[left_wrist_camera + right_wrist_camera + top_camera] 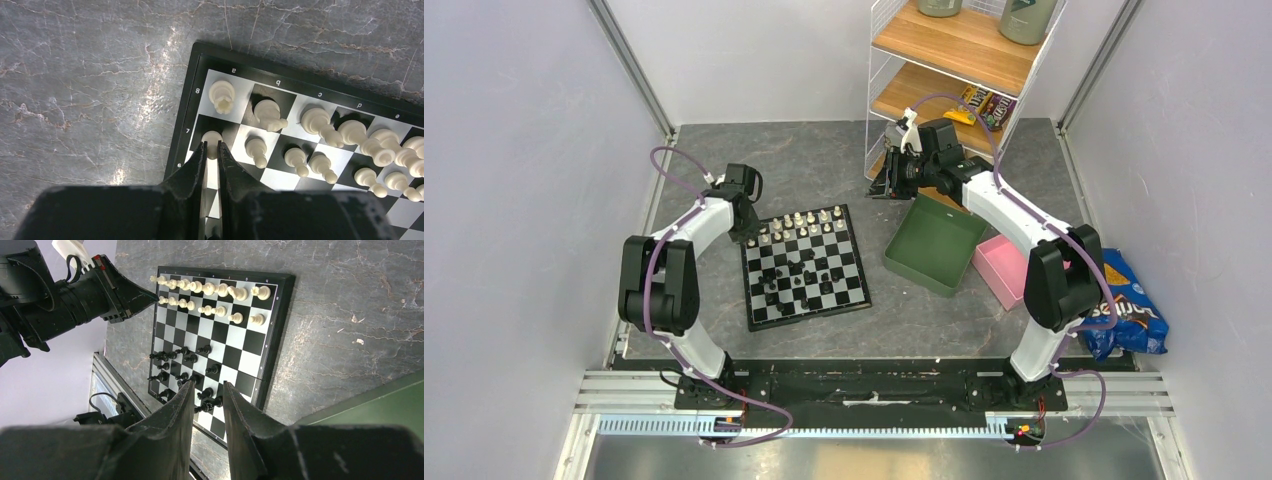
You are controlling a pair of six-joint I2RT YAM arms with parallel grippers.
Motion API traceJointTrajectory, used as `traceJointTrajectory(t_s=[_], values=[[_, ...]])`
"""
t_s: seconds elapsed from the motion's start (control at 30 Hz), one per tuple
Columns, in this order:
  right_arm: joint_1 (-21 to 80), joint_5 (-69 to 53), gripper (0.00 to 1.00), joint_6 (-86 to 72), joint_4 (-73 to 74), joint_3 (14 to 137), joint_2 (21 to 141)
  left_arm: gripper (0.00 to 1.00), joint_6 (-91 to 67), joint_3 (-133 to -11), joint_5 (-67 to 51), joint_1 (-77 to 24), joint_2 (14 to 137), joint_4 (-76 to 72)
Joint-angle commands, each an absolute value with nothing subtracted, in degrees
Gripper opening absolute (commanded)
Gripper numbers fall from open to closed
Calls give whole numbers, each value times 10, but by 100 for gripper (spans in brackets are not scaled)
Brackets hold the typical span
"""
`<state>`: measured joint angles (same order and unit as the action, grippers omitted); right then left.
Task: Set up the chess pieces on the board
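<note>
The board lies left of centre on the grey table. Cream-white chess pieces fill its two far rows; black ones stand scattered over the middle and near squares. My left gripper is down at the board's far left corner. In the left wrist view the left gripper is shut on a white pawn that stands on the dark square by the "7" mark. My right gripper hangs high by the shelf, and its jaws are open and hold nothing.
A green tray sits right of the board, a pink tray beyond it. A wire shelf with wooden boards stands at the back, snack packs on it. A blue chips bag lies at the right.
</note>
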<state>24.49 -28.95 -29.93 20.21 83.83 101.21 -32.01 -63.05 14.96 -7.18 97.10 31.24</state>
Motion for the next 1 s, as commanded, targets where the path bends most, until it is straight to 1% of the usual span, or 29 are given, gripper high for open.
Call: traceJointTrajectory(t_s=[0.0, 0.07, 0.17, 0.23, 0.53, 0.73, 0.83, 0.9, 0.97], values=[[241, -308, 35, -289, 190, 866, 1012, 17, -310, -627, 153, -69, 983, 293], [240, -308, 35, -290, 190, 866, 1013, 21, -310, -627, 153, -69, 983, 294], [240, -310, 35, -291, 191, 866, 1013, 34, -309, -625, 152, -69, 976, 295], [240, -309, 35, -291, 190, 866, 1012, 39, -309, -622, 155, -69, 970, 294], [241, -312, 35, -292, 191, 865, 1015, 45, -312, -603, 153, -69, 910, 299], [241, -316, 35, -283, 216, 878, 1026, 50, -311, -576, 146, -69, 813, 322], [241, -314, 36, -275, 238, 878, 1032, 53, -297, -565, 129, -69, 754, 357], [242, -299, 37, -274, 267, 875, 1037, 56, -286, -559, 114, -69, 712, 378], [244, -290, 38, -270, 291, 873, 1040, 63, -282, -557, 96, -69, 672, 399]])
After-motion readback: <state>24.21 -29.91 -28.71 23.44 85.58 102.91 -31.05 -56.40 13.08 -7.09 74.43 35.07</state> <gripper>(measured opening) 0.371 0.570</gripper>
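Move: The white pawn in the left fingers stands on the corner square a7, right under the left hand point, its middle about 1 cm lower. The white rook is some 3 cm ahead of the left hand and about level sideways. The next pawn is about 3 cm to the right and barely ahead; the knight sits about 4 cm ahead and 2 cm to the right. From the idle right hand the held pawn lies roughly 27 cm left, 4 cm back and 16 cm below. The white pawn on a7 is let go: the left fingers, shut on its head, spread to about half open while the hand dips half a centimetre. The hand then eases back and climbs clear of the board, quickening, to end about 8 cm higher and 4 cm back, the fingertips swinging forward some 10 degrees. ##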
